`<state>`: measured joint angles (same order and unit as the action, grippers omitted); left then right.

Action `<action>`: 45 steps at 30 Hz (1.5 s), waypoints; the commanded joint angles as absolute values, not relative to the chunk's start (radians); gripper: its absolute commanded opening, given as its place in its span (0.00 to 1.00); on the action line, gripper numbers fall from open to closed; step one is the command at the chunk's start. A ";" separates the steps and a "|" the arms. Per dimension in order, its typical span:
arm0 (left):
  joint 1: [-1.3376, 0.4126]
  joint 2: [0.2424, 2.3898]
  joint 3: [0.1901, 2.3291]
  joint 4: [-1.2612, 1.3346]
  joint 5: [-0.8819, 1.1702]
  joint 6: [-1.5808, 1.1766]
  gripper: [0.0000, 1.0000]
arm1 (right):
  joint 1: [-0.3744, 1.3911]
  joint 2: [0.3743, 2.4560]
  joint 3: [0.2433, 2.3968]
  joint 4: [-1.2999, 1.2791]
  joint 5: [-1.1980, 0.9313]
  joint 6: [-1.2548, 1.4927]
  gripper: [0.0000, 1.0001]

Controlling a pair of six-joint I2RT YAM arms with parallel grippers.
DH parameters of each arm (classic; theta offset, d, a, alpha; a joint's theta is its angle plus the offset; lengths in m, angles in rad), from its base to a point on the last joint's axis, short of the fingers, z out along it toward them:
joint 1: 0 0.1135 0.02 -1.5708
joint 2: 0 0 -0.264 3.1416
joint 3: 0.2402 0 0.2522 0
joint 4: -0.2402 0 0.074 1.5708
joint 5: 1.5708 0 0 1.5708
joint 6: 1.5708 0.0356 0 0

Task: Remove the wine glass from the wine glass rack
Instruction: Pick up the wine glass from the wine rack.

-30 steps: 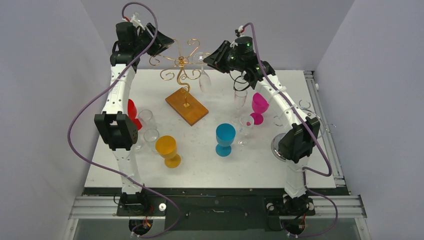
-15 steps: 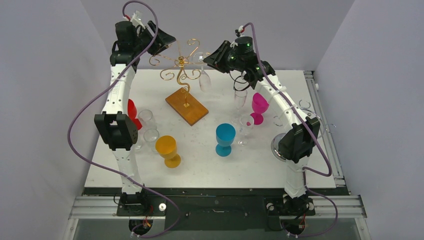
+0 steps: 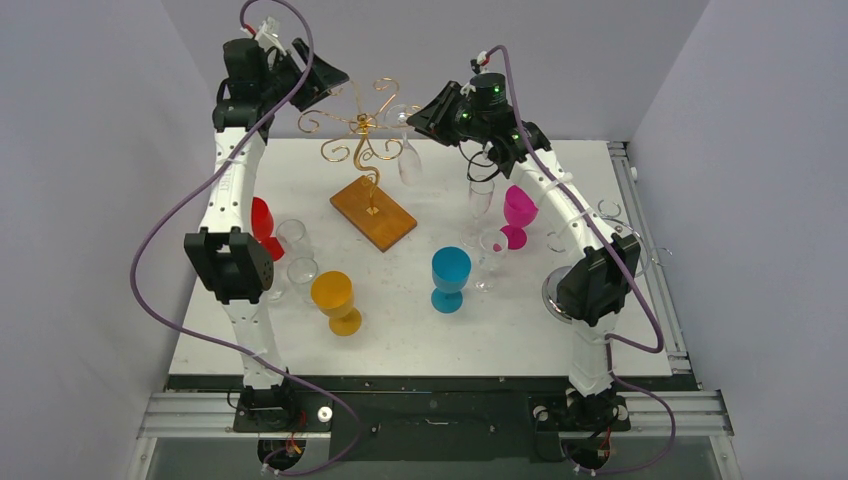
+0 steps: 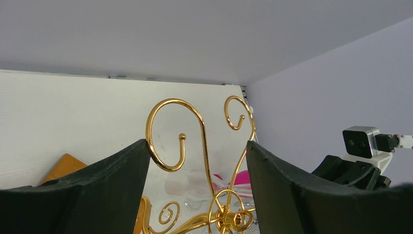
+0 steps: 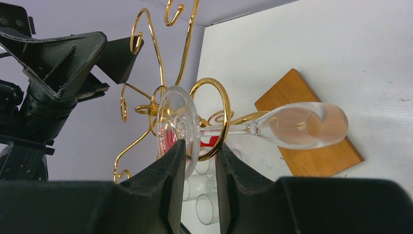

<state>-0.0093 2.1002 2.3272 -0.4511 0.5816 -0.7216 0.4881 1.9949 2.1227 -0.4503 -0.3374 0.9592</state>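
Note:
The wine glass rack (image 3: 362, 140) is gold wire with curled arms on a brown wooden base (image 3: 373, 213). A clear wine glass (image 3: 409, 160) hangs bowl-down from its right arm. In the right wrist view the wine glass (image 5: 302, 124) has its stem through a gold loop. My right gripper (image 5: 198, 146) is shut on the rim of its round foot (image 5: 178, 122), with the loop also between the jaws. My left gripper (image 4: 197, 146) stands open at the rack's upper left, with gold curls (image 4: 168, 139) showing between its fingers. From above, the left gripper (image 3: 330, 82) and right gripper (image 3: 422, 115) flank the rack top.
Standing on the table are a red cup (image 3: 262, 222), two clear tumblers (image 3: 293, 237), an orange goblet (image 3: 334, 298), a blue goblet (image 3: 450, 276), a magenta goblet (image 3: 518, 213), a clear flute (image 3: 481, 197) and a small clear glass (image 3: 492, 250). A chrome stand's round base (image 3: 553, 296) sits behind the right arm.
The left gripper's jaws have spread wider and its arm has drawn slightly up and away from the rack. The right gripper and the glass have stayed put.

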 commanded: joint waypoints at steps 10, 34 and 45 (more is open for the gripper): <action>0.031 2.003 2.406 -0.356 0.649 -0.773 0.69 | 0.486 2.015 2.142 -0.475 -0.293 0.919 0.00; 0.010 1.844 2.257 -0.335 0.679 -0.859 0.50 | 0.491 2.021 2.136 -0.461 -0.293 0.926 0.00; -0.152 1.750 2.092 -0.480 0.557 -0.847 0.45 | 0.491 2.005 2.096 -0.427 -0.297 0.940 0.00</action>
<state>-0.1181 1.7924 2.1304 -0.4244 0.6273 -0.8539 0.4927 2.0060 2.1193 -0.4152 -0.3294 0.9798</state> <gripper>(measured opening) 0.453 0.218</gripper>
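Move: The clear wine glass hangs foot-up from its hook, its middle about 9 cm back, 13 cm right and 11 cm below the left hand, whose open fingers straddle an empty hook. The rack's hub lies roughly 8 cm back, 5 cm right and 3 cm below that hand; another empty hook stands some 9 cm right, level in reach and height. From the right hand the glass's middle is about 1 cm ahead, 2 cm left and 8 cm down. Lift the left gripper clear of the empty hook, easing about 2 cm left, then draw it back and swing it right over the rack's hub towards the glass's foot, ending some 10 cm back, 6 cm right and 9 cm higher. Partly close its fingers on nothing. Keep the right fingers pinching the glass's foot at its hook, nearly still. ##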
